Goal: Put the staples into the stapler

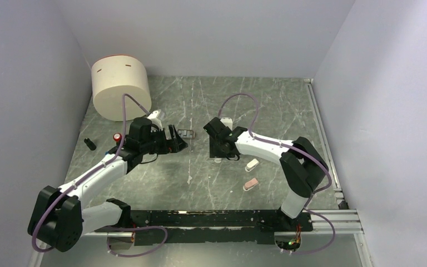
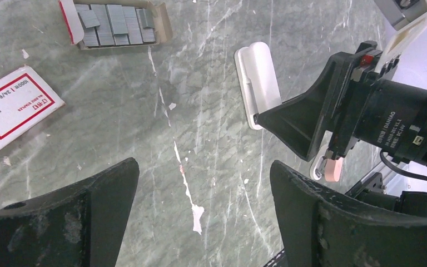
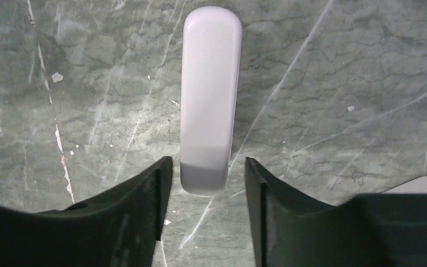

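Note:
The stapler [image 3: 209,94], a slim white bar, lies flat on the table. Its near end sits between the fingertips of my right gripper [image 3: 207,172], which is open with a small gap on each side. The left wrist view shows the same stapler [image 2: 257,78] under the right gripper's black finger. The staples [image 2: 117,25] lie as grey strips in their open tray, with the red-and-white box sleeve [image 2: 11,108] beside it. From above the staples tray [image 1: 185,134] is just right of my left gripper [image 1: 177,139]. My left gripper [image 2: 203,183] is open wide over bare table.
A short white stubby piece [image 1: 252,164] and a pink stubby piece [image 1: 250,184] lie right of the right gripper. A large white cylinder [image 1: 120,86] stands at the back left. A small black object [image 1: 90,143] and a red-capped item [image 1: 117,136] lie near the left arm.

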Controlling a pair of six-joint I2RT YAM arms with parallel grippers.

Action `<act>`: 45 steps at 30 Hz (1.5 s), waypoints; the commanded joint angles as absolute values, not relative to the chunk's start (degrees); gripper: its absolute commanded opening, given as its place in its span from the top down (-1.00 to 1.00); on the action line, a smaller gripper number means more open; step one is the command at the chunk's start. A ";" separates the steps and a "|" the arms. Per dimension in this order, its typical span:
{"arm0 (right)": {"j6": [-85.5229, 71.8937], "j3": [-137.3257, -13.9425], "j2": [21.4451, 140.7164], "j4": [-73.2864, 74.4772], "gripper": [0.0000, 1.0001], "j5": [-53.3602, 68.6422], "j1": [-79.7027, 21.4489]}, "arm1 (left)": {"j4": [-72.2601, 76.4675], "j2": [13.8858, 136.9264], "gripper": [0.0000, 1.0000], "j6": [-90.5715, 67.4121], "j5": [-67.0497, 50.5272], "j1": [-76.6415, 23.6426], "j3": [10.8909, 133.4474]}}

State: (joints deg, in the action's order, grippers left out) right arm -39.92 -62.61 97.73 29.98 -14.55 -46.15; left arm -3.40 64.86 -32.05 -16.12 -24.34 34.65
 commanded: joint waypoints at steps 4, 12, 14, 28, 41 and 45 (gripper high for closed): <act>-39.20 -62.00 98.81 28.03 0.13 -12.77 -46.23 | 1.42 67.29 -0.74 -34.75 -17.34 -25.68 33.81; -38.86 -61.75 99.39 27.88 0.19 -12.13 -46.14 | 7.44 71.10 -0.63 -37.40 -18.73 -27.56 32.95; -39.09 -61.66 99.40 27.94 0.08 -12.27 -46.14 | 7.93 72.01 -0.64 -37.58 -18.72 -27.97 32.91; -36.48 -61.30 97.50 26.69 0.46 -6.85 -42.63 | 11.79 76.47 -0.43 -39.45 -20.05 -29.90 32.51; -41.10 -54.74 91.20 19.89 0.70 6.23 -36.41 | 24.61 93.53 -0.13 -44.49 -20.44 -38.57 38.99; -40.83 -54.60 90.86 19.76 0.73 7.46 -35.86 | 25.47 97.15 -0.11 -43.91 -18.51 -41.35 40.42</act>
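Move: The long white stapler lies between my open right fingers, its middle about 3 cm ahead of that hand, centred left to right and some 3 cm below. From my left hand its middle is roughly 15 cm to the right, 2 cm ahead and 11 cm lower. The open staple tray sits about 12 cm left of the stapler and 6 cm farther out. The small white stapler lies some 12 cm right of my right hand and 4 cm nearer me. I pinch the long stapler's near end between my right fingers, easing them open briefly before the firm close, then roll that hand about 15 degrees, left side up, almost on the spot. My left hand travels about 12 cm right and 8 cm down towards the stapler's near end, tipping and turning slightly clockwise, its fingers narrowing to roughly half open without touching the stapler. ##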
